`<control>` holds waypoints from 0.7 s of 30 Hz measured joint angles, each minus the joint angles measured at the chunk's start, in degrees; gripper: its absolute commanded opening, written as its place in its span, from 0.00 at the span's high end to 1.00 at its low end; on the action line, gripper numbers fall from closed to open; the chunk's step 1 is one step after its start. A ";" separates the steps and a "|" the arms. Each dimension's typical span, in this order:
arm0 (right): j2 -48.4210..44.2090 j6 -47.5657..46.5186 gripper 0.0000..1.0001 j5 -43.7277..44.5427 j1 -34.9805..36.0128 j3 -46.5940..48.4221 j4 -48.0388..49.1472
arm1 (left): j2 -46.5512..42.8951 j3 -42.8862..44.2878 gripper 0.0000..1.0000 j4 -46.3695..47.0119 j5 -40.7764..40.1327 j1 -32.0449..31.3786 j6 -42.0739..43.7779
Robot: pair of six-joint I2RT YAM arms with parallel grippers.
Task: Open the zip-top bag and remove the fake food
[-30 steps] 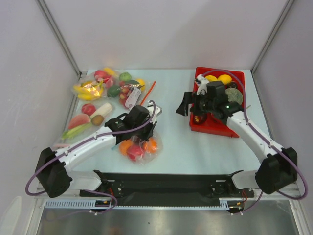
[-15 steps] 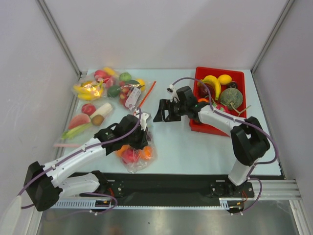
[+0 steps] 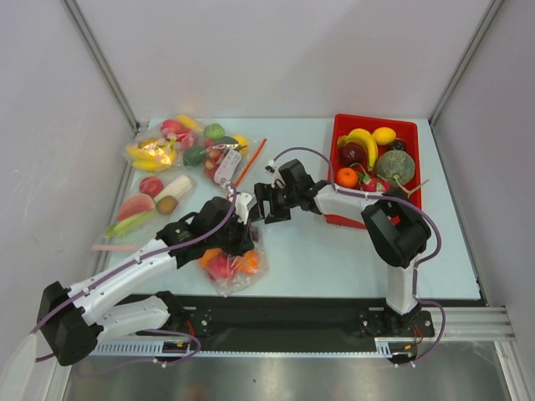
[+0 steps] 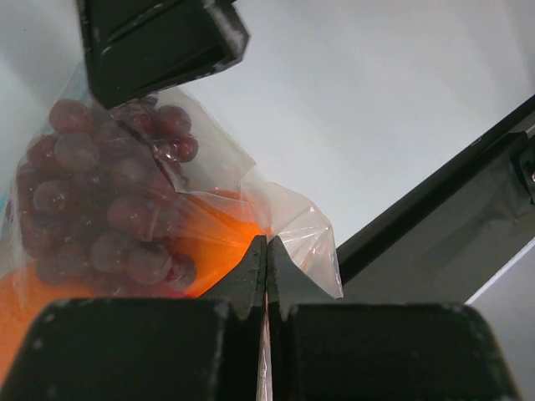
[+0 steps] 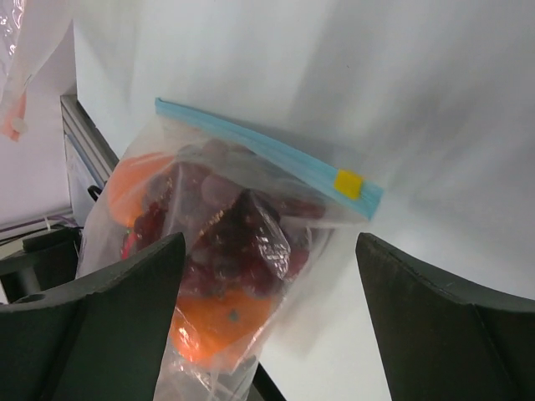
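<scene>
The zip-top bag [image 3: 236, 280] lies near the table's front edge, clear plastic with a blue-green zip strip [image 5: 267, 154] and a yellow slider [image 5: 349, 183]. The fake food [image 5: 219, 322] is inside it: an orange piece, dark purple grapes [image 4: 100, 200] and something red. My left gripper [image 4: 266, 251] is shut on a fold of the bag's plastic, beside the orange piece. My right gripper [image 5: 269, 242] is open wide just above the bag's zip end, with the bag showing between its fingers and not touching them. In the top view the right gripper [image 3: 261, 209] is just behind the left gripper [image 3: 242, 230].
A red bin [image 3: 376, 119] at the back right holds a banana, an orange and other fruit. Other clear bags of fruit [image 3: 167, 150] and loose pieces [image 3: 150, 205] lie at the back left. A black rail [image 3: 284, 313] runs along the near edge.
My right arm has swung left from the red bin across the table to the bag. My left gripper, still holding the bag, has shifted it slightly toward the front.
</scene>
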 measured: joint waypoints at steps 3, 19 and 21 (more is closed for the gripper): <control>1.88 0.26 0.12 -0.22 0.48 1.92 0.26 | 0.00 0.00 1.00 0.17 0.76 0.00 0.02; 8.33 2.69 0.51 -4.00 -0.42 2.84 5.53 | -1.66 -0.87 1.00 1.73 1.62 0.00 0.04; 8.55 2.78 0.55 -4.00 -0.39 2.84 5.55 | -1.86 -0.90 1.00 1.73 1.66 0.00 0.04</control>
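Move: The zip's blue strip with its yellow slider, still closed, lies about 5 cm below the open right hand, some 2 cm to its left and 1 cm ahead. Inside the bag, the grapes sit roughly 7 cm back and 3 cm left of the right hand, and the near orange 14 cm back and 3 cm left, both some 7 cm below. From the left hand, the slider is about 10 cm ahead, 1 cm left and 5 cm lower. The left fingers keep the bag's film pinched, shut and almost still, while the right hand closes in on the slider end of the zip. It sinks about 3 cm and eases some 2 cm left and slightly forward with hardly any wrist turn, its fingers narrowing from nearly wide open to about half; whether they touch the film can't be seen. ##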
